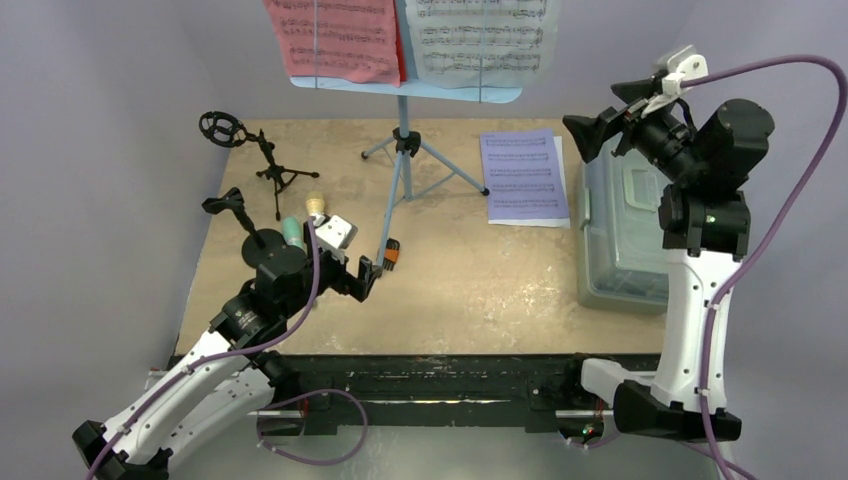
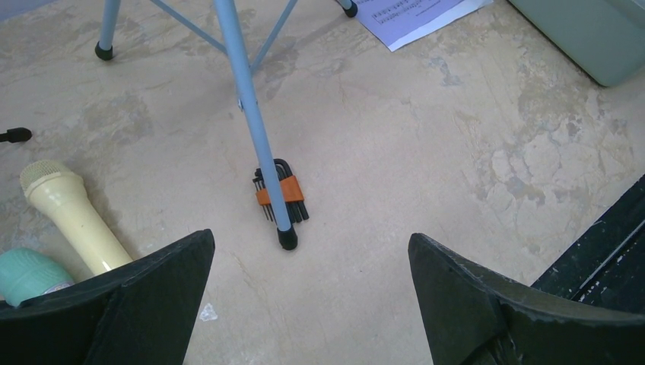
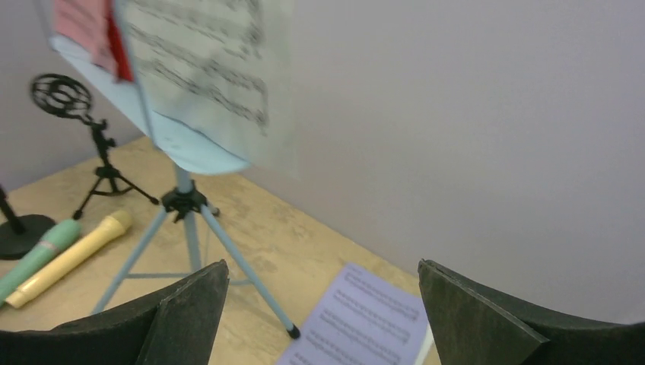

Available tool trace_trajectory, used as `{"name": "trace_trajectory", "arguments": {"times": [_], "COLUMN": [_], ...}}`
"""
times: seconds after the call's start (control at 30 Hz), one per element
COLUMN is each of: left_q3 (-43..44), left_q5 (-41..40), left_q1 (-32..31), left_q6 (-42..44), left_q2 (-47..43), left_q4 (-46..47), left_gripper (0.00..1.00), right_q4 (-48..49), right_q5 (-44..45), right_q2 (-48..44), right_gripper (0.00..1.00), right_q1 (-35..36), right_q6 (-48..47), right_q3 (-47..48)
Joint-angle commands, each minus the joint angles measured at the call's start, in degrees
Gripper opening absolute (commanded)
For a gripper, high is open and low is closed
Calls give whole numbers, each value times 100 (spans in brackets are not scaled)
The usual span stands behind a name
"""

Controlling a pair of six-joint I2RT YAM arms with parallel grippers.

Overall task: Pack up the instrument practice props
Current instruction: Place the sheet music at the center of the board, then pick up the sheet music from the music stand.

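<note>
The light-blue tripod stands at the back with its tray holding a red page and a pale page. A purple page lies flat to its right. Mint-green and yellow microphones lie at the left, beside a small black microphone tripod and a round-based stand. My left gripper is open, well above the table, just short of the tripod's near foot. My right gripper is open and empty, raised high right of the tray.
A set of black hex keys in an orange holder lies against the tripod's near leg. The translucent grey tub with its lid on stands at the right, under my right arm. The dark table edge runs along the near side.
</note>
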Motion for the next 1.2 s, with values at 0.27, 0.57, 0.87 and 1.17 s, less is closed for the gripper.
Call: {"name": "trace_trajectory", "arguments": {"times": [0.27, 0.57, 0.87, 1.17], "left_q3": [15, 9, 3, -1], "left_q5": [244, 378, 375, 390], "left_q1": [264, 349, 394, 414], "left_q6": [-22, -35, -13, -4], "left_q2": [57, 60, 97, 91], "left_q4": [290, 298, 285, 281], "left_gripper": [100, 100, 100, 100], "right_q4": [507, 646, 759, 660], "right_q5": [-2881, -2485, -2739, -3050], "right_q2": [1137, 1933, 2230, 2150], "right_gripper": [99, 99, 98, 65], "right_q1": [99, 413, 700, 752], "right_q6": [1509, 1659, 1467, 1223], "right_q3": [1672, 2681, 2943, 2917]}}
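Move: The white sheet music on the stand is what my right hand goes for: its middle lies about 21 cm to the left, 7 cm ahead and 15 cm above, its lower right corner much nearer. The pink sheet hangs some 24 cm left of it. The purple sheet lies on the table 15 cm ahead of my hand and 49 cm below, and the clear box 22 cm right, 5 cm ahead, 40 cm below. From my left hand the white sheet is about 26 cm right, 20 cm ahead, 42 cm up. I swing my open right hand about 10 cm left and 6 cm up to the white sheet's lower right corner, easing slightly back and then forward again, while turning it some 35 degrees counter-clockwise so the fingers point mostly left. With the sheet's edge between the fingers, I start closing them, still well short of shut. ##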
